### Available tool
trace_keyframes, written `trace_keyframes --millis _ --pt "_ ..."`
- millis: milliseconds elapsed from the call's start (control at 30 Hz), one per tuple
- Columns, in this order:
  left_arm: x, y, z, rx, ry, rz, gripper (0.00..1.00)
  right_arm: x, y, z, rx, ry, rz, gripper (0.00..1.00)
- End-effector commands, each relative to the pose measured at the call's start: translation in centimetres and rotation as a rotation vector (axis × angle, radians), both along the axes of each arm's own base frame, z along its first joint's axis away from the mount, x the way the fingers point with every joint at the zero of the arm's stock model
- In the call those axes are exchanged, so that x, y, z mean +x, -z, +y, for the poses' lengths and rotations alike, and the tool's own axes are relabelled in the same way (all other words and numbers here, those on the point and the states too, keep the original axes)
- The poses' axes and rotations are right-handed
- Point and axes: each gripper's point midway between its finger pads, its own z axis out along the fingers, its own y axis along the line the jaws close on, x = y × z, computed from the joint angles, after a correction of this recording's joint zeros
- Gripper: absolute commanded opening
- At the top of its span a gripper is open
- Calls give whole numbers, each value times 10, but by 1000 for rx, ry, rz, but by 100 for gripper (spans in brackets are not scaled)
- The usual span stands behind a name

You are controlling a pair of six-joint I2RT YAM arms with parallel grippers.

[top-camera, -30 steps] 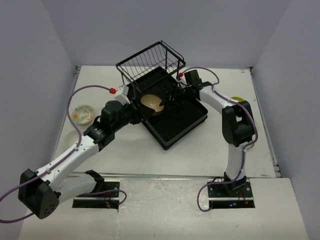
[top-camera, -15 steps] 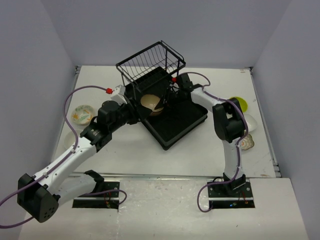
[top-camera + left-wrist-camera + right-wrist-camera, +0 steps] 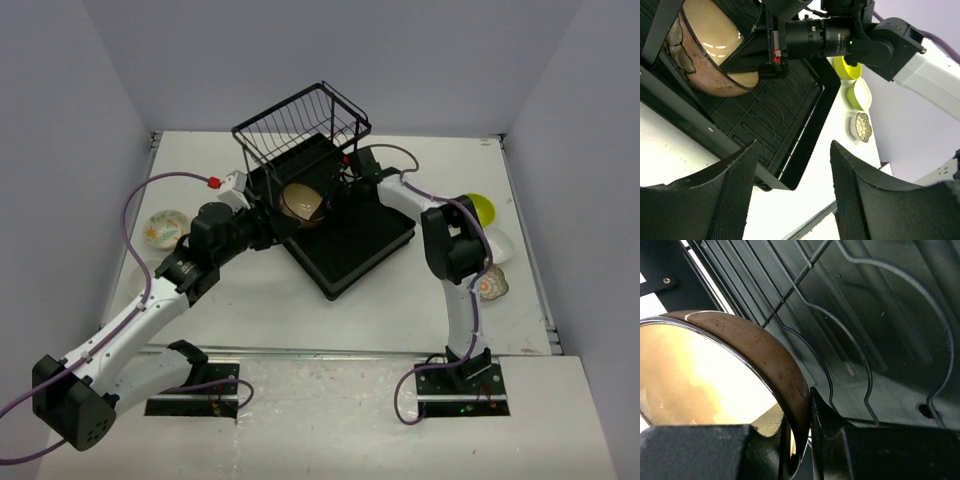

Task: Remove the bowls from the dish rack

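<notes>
A tan-brown bowl (image 3: 303,203) stands tilted on its edge in the black dish rack (image 3: 365,245), just in front of the raised wire basket (image 3: 300,125). My right gripper (image 3: 331,198) is shut on the bowl's rim. In the right wrist view one finger lies inside the brown bowl (image 3: 747,347), the other presses its outer wall, and the gripper (image 3: 802,440) pinches the rim. My left gripper (image 3: 268,224) hovers at the rack's left edge, open and empty (image 3: 792,195). The bowl (image 3: 710,47) sits up left in its view.
Right of the rack lie a lime-green bowl (image 3: 481,207), a white bowl (image 3: 498,243) and a small patterned bowl (image 3: 492,285). At the left sits a patterned bowl (image 3: 165,228); another pale bowl (image 3: 138,276) shows partly under the left arm.
My right gripper has moved in over the brown bowl's rim and closed on it. The left arm has drawn back slightly to the left, still open.
</notes>
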Motion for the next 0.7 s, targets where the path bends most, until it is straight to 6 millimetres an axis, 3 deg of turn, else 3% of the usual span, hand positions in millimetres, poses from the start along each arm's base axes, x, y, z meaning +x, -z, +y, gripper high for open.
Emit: trace_keyframes --millis 0,33,133,167,433,533,600,667 --pt "-1 -22 2 1 16 -52 61 1 -57 3 9 -3 -157 0" --pt "-1 -26 2 3 19 -58 61 -1 -71 0 10 -4 -184 0" --pt "-2 -33 2 36 37 -62 61 -10 -83 -15 -59 -10 -206 0" --pt "-2 -35 3 51 42 -70 61 -12 -97 -21 -74 -12 -248 0" --pt "-19 -38 19 167 61 -46 62 -33 -105 -96 -374 32 -312 0" --pt "-24 -42 22 187 81 -55 63 -43 -99 -142 -510 79 -277 0" --pt "-27 -39 22 209 96 -36 63 -49 -110 -167 -559 124 -308 0" --pt "-28 -37 26 237 95 -27 63 -57 -105 -200 -618 180 -294 0"
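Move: The brown bowl is already pinched by its right-hand rim in the right hand, its middle about 5 cm left of the fingers and 2 cm farther out. The green bowl stands level ahead with that hand, some 38 cm right and 4 cm lower; the white bowl is about 43 cm right and 8 cm back, the flowered bowl 41 cm right and 18 cm back. From the left hand the brown bowl lies roughly 14 cm ahead, 5 cm right, 16 cm below. Right hand, still pinching the brown bowl's rim, swings about 15 cm right, 9 up; left rises slightly. ##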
